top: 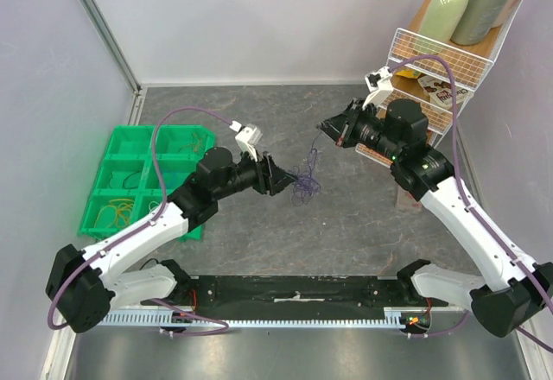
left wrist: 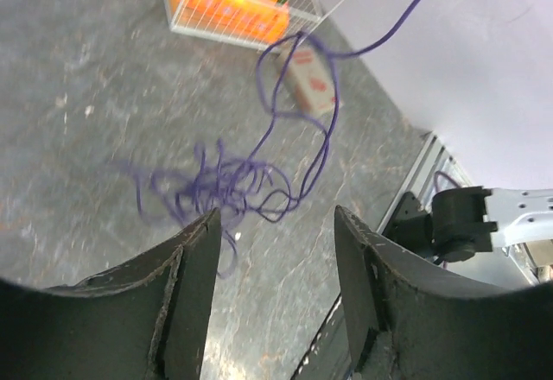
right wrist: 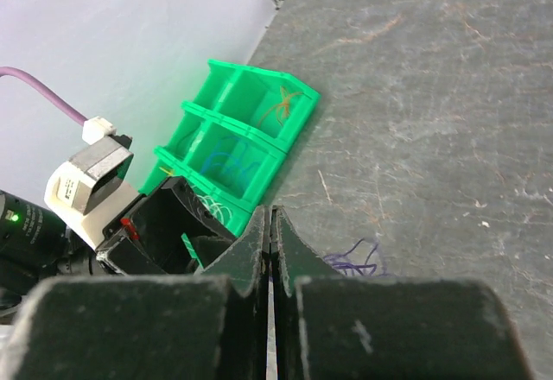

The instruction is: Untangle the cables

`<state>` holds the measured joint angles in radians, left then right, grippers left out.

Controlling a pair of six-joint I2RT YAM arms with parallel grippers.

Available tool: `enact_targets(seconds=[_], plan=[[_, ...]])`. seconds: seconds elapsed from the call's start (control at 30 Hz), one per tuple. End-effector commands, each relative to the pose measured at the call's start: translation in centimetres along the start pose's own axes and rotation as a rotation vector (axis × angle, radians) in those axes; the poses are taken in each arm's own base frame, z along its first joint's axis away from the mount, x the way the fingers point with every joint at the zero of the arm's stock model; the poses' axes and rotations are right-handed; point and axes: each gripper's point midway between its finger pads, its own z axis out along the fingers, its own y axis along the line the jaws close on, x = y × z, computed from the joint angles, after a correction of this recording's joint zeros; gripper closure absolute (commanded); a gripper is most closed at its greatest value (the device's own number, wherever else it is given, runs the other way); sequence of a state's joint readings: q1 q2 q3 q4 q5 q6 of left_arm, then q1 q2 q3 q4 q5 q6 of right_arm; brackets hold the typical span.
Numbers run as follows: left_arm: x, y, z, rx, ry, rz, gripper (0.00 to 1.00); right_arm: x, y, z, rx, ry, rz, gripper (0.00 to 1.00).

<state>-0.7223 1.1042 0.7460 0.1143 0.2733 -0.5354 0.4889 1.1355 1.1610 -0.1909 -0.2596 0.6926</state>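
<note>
A tangle of thin purple cables (top: pixel 304 183) hangs in the air over the grey table between the two arms. My left gripper (top: pixel 278 177) stands open just left of it, with nothing between its fingers. In the left wrist view the tangle (left wrist: pixel 233 181) hangs just beyond the open left gripper (left wrist: pixel 276 216), and one purple strand (left wrist: pixel 380 39) rises from it toward the upper right, out of frame. My right gripper (top: pixel 324 127) hovers above and right of the tangle, shut on that strand. In the right wrist view the right gripper (right wrist: pixel 270 212) has its jaws pressed together, and purple loops (right wrist: pixel 354 263) show below.
A green compartment bin (top: pixel 138 181) holding other thin wires sits at the left, also seen in the right wrist view (right wrist: pixel 242 138). A white wire rack (top: pixel 441 69) with bottles stands at the back right. A small packet (left wrist: pixel 307 82) lies on the table near the wire basket (left wrist: pixel 233 4).
</note>
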Motion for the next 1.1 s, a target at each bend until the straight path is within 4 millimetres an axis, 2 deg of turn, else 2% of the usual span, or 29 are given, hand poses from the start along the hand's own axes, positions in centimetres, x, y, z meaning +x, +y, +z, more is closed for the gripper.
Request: enact_targets(seconds=[0.0, 0.13, 0.3, 0.5, 0.63, 0.7, 0.8, 0.97, 1.0, 1.03, 1.07], plan=[[-5.6, -4.4, -0.5, 0.162, -0.166, 0.179, 0.38, -2.9, 4.0, -1.9, -0.111, -0.041, -0.007, 1.00], [-6.7, -6.5, 0.2, 0.260, -0.185, 0.178, 0.38, -3.3, 5.4, -2.4, -0.164, -0.044, 0.019, 1.00], [-7.2, -8.5, 0.7, 0.367, -0.187, 0.126, 0.43, -3.1, 5.4, -2.6, -0.170, -0.043, 0.030, 1.00], [-7.2, -9.2, 2.0, 0.407, -0.174, 0.065, 0.43, -2.7, 5.6, -2.8, -0.186, -0.039, 0.042, 1.00], [-7.0, -8.5, 3.1, 0.385, -0.161, 0.036, 0.49, -2.5, 5.7, -2.9, -0.193, -0.033, 0.049, 1.00], [-6.9, -8.6, 3.4, 0.387, -0.156, 0.032, 0.55, -2.4, 5.8, -3.1, -0.199, -0.036, 0.050, 1.00], [-6.7, -8.6, 3.5, 0.394, -0.144, 0.025, 0.74, -2.4, 5.6, -3.1, -0.193, -0.041, 0.045, 1.00], [-6.2, -9.6, 2.2, 0.449, -0.135, 0.032, 0.98, -0.8, 3.9, -2.3, -0.144, -0.007, 0.031, 1.00], [-6.0, -9.7, 2.0, 0.451, -0.130, 0.023, 0.98, -0.3, 3.2, -2.1, -0.125, 0.005, 0.007, 1.00], [-5.9, -9.9, 1.6, 0.457, -0.129, 0.019, 0.98, 0.2, 2.1, -1.9, -0.082, 0.018, -0.022, 0.92], [-5.6, -9.9, 1.4, 0.459, -0.118, 0.013, 0.98, 0.7, 0.8, -1.8, -0.032, 0.037, -0.053, 0.78]])
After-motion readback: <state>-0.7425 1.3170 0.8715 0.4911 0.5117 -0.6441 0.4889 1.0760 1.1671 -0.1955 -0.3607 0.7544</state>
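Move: The left hand, open and pointing right, goes for the purple cable's strand hanging from the shut right gripper: about 5 cm to its right, 2 cm ahead and 5 cm higher. The purple tangle hangs some 9 cm below this hand, 4 cm right and 2 cm ahead; the rack's orange packs are roughly 18 cm ahead, 30 cm right and 12 cm below. From the right hand, that strand lies about 5 cm back, 2 cm left and 7 cm below. The left hand climbs about 6.5 cm, quickly at first, while also sliding some 6 cm right under the right gripper, its fingers tilting up and swinging clockwise by about 15 degrees each, then closes from well open to nearly shut, pinching the purple strand between its fingertips. The right hand, starting with the cable's upper end in its fingers, draws back about 3 cm and rises some 4 cm to keep the tangle lifted, then sinks a little at the end with its fingers still all but shut. ##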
